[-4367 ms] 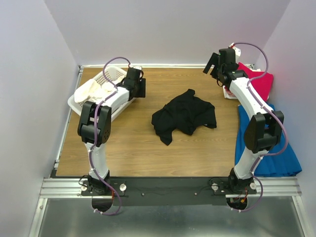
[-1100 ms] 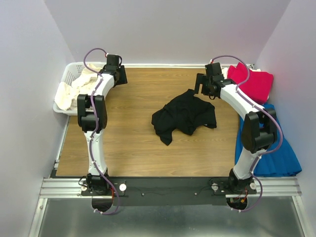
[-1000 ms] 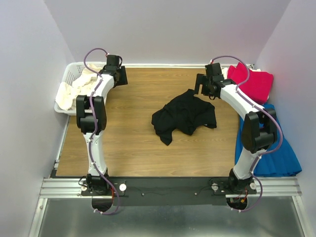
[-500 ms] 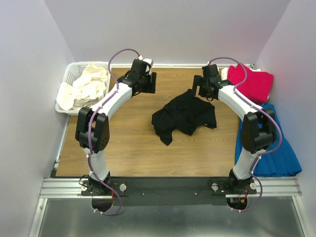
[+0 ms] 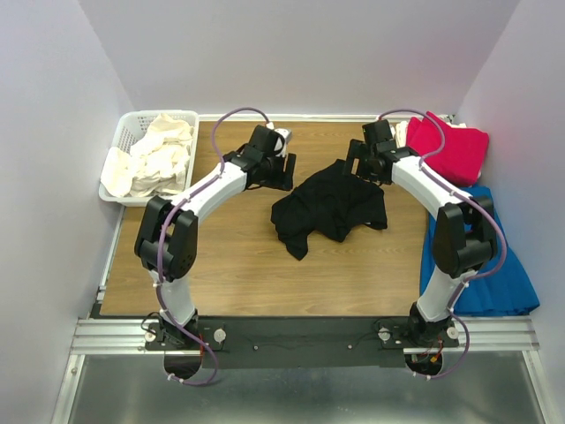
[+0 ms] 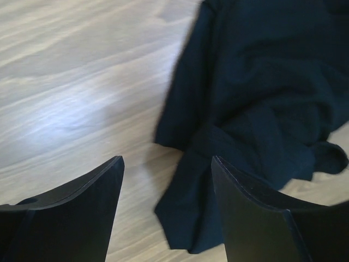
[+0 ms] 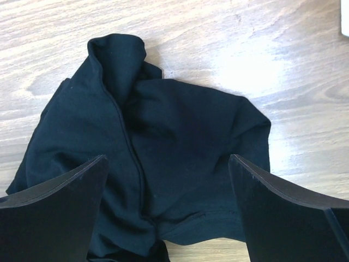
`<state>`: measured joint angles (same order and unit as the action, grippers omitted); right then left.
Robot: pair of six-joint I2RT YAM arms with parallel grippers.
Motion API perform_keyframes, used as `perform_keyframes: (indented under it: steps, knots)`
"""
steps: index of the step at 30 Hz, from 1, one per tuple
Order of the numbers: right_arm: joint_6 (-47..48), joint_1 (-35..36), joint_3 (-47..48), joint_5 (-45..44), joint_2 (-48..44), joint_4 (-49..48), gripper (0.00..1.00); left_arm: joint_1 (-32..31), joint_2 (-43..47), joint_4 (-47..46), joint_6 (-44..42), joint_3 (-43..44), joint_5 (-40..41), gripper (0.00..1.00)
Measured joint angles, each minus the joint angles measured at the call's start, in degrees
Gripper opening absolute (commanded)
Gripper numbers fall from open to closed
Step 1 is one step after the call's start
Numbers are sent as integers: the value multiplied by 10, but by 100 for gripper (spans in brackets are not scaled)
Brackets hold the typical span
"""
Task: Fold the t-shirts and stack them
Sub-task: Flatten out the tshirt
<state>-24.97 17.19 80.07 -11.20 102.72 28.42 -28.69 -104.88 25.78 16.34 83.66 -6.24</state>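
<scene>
A crumpled black t-shirt [image 5: 328, 210] lies in the middle of the wooden table [image 5: 238, 265]; it also fills the left wrist view [image 6: 262, 98] and the right wrist view [image 7: 152, 158]. My left gripper [image 5: 281, 174] hangs open just left of the shirt's far edge, nothing between its fingers [image 6: 82, 213]. My right gripper [image 5: 364, 166] hovers open over the shirt's far right part, empty. A red t-shirt [image 5: 450, 146] lies at the far right. Cream-white t-shirts [image 5: 150, 159] fill the basket.
The white lattice basket [image 5: 122, 134] stands at the far left corner, partly off the table. A blue cloth [image 5: 481, 265] lies along the right edge. Grey walls close in on three sides.
My left arm has swung from the basket rightward to the black shirt's left side. The right gripper has come down toward the shirt. The shirt has not moved.
</scene>
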Motion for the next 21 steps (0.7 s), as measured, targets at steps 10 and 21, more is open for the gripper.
perform_keyframes:
  steps: [10,21]
  knots:
    - [-16,0,-1,2,0,2,100,-39,-1,-2,0,1,-42,75]
    - [-24,0,-6,2,0,5,100,-53,-55,-17,0,30,-66,75]
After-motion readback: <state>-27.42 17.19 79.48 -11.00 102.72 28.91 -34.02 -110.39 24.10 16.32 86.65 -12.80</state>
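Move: The black t-shirt lies crumpled between the hands. Its middle is about 12 cm right of the left hand, 5 cm nearer the base and roughly 11 cm lower; from the right hand it is some 10 cm left, 9 cm back and 10 cm down. The red shirt is about 27 cm right and 8 cm ahead of the right hand. The white basket stands some 43 cm left and 11 cm ahead of the left hand. Bring the left gripper in from beside the black t-shirt until it hangs over the shirt's left part: about 6 cm to the right, easing back some 2 cm early on, and sink a little only at the very end. Turn it roughly 10 degrees clockwise on the way, and leave the fingers apart as they are, touching nothing yet. ##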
